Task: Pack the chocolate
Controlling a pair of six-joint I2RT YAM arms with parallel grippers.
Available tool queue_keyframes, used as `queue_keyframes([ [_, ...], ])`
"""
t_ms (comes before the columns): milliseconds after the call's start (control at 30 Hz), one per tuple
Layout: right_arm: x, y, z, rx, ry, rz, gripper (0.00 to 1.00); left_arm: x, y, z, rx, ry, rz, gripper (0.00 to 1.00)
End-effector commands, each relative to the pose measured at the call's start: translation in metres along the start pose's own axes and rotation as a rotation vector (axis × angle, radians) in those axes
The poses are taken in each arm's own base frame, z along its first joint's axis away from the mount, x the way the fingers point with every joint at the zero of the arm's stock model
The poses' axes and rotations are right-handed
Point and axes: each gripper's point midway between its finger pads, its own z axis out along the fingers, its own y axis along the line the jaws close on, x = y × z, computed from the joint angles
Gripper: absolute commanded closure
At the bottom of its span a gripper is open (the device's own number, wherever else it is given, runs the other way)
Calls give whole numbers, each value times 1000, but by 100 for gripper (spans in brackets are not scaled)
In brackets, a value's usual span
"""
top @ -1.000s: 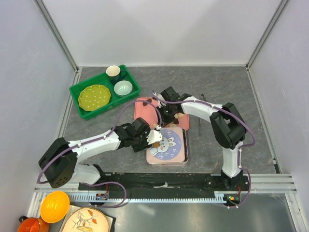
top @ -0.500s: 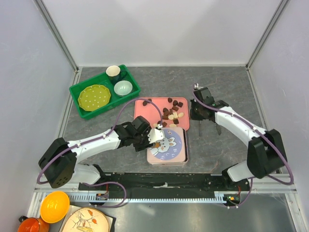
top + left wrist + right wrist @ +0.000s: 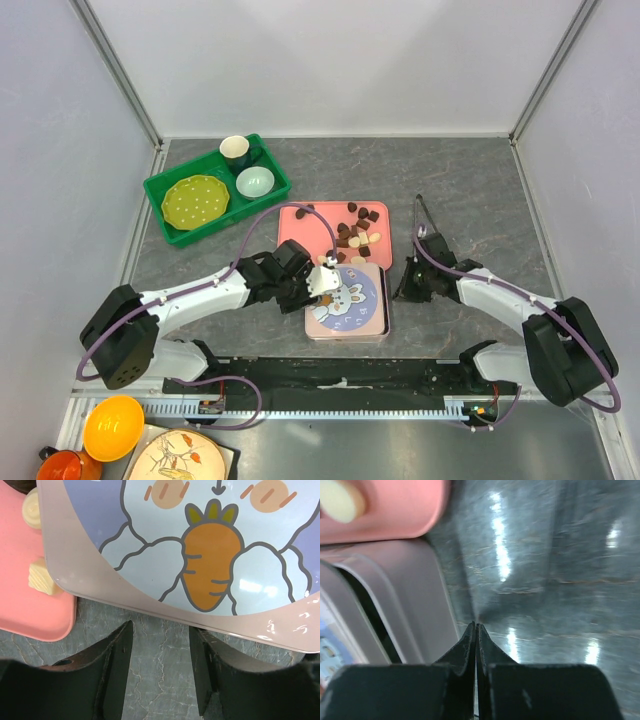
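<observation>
Dark and cream chocolate point(image 3: 355, 235) pieces lie on the right half of a pink tray point(image 3: 300, 225). Just in front of the tray sits a tin with a rabbit-and-carrot lid point(image 3: 350, 300) point(image 3: 210, 565). My left gripper point(image 3: 322, 282) point(image 3: 160, 670) stands open at the tin's left edge, low over the table, with nothing between its fingers. Two cream chocolate pieces point(image 3: 40, 577) show on the tray's corner beside it. My right gripper point(image 3: 403, 292) point(image 3: 476, 630) is shut and empty, low by the tin's right side point(image 3: 410, 605).
A green basket point(image 3: 155, 190) at the back left holds a yellow-green plate point(image 3: 195, 200) and two cups point(image 3: 237, 150). A thin dark utensil point(image 3: 420, 210) lies on the grey table right of the tray. Side walls close the workspace.
The right arm left the tray, swung out to the right, then came down beside the tin's right side, and its gripper closed. The left arm has hardly moved.
</observation>
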Motion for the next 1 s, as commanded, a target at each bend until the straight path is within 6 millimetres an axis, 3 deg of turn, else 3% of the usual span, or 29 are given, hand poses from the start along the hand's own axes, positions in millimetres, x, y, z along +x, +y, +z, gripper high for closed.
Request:
queue_keyframes([
  [0,-16,54,-3,-255,-42,73,100,-26,8,-5,-3,-63,-3,44],
  [200,-20,69,-3,-328,-43,98,100,-31,8,-2,14,-64,-4,45],
  [333,-16,67,0,-318,-32,87,100,-32,8,-1,21,-62,-4,46],
  [500,-15,37,-4,-147,-50,10,100,-29,16,-4,-24,-48,6,46],
  [533,-28,31,-7,-88,-103,-6,100,-31,19,-8,-41,-57,7,46],
  [567,-27,19,-12,-26,-98,-39,97,-31,23,-10,-62,-53,6,46],
  [600,-37,20,-19,-1,-128,-56,94,-32,25,-14,-74,-53,7,45],
  [767,-67,-5,-51,201,-244,-131,72,-39,45,-39,-145,-69,-19,41],
  [800,-76,-2,-59,212,-273,-142,68,-40,48,-43,-154,-76,-28,31],
  [867,-83,-9,-71,274,-300,-168,43,-40,55,-58,-175,-87,-48,6],
  [900,-94,-5,-80,282,-332,-186,4,-40,58,-63,-187,-95,-56,1],
  [967,-103,-9,-94,331,-365,-213,2,-38,66,-76,-211,-108,-93,1],
])
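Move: The lid lies on the chocolate box about 1 cm too far left, leaving a dark gap along the right rim. The box's middle is roughly 10 cm left of the shut right fingers and 1 cm back, slightly above them. The pink tray lies 12 cm ahead and 12 cm left of that hand, the tongs 12 cm ahead and 4 cm right. From the left hand, at the lid's left edge, the lid's middle is 9 cm right, 2 cm back and about level. With the left fingers staying beside the lid's left edge as a stop, the right hand moves its shut fingertips low and left about 3.5 cm into the box's right side, also easing forward a little and swinging the tips some 13 degrees towards the box, then holds there briefly. After that it draws off to the right, up and forward, tilting back and opening wide, while the left hand likewise leaves the lid, rising about 5.5 cm and going forward as its fingers spread. ##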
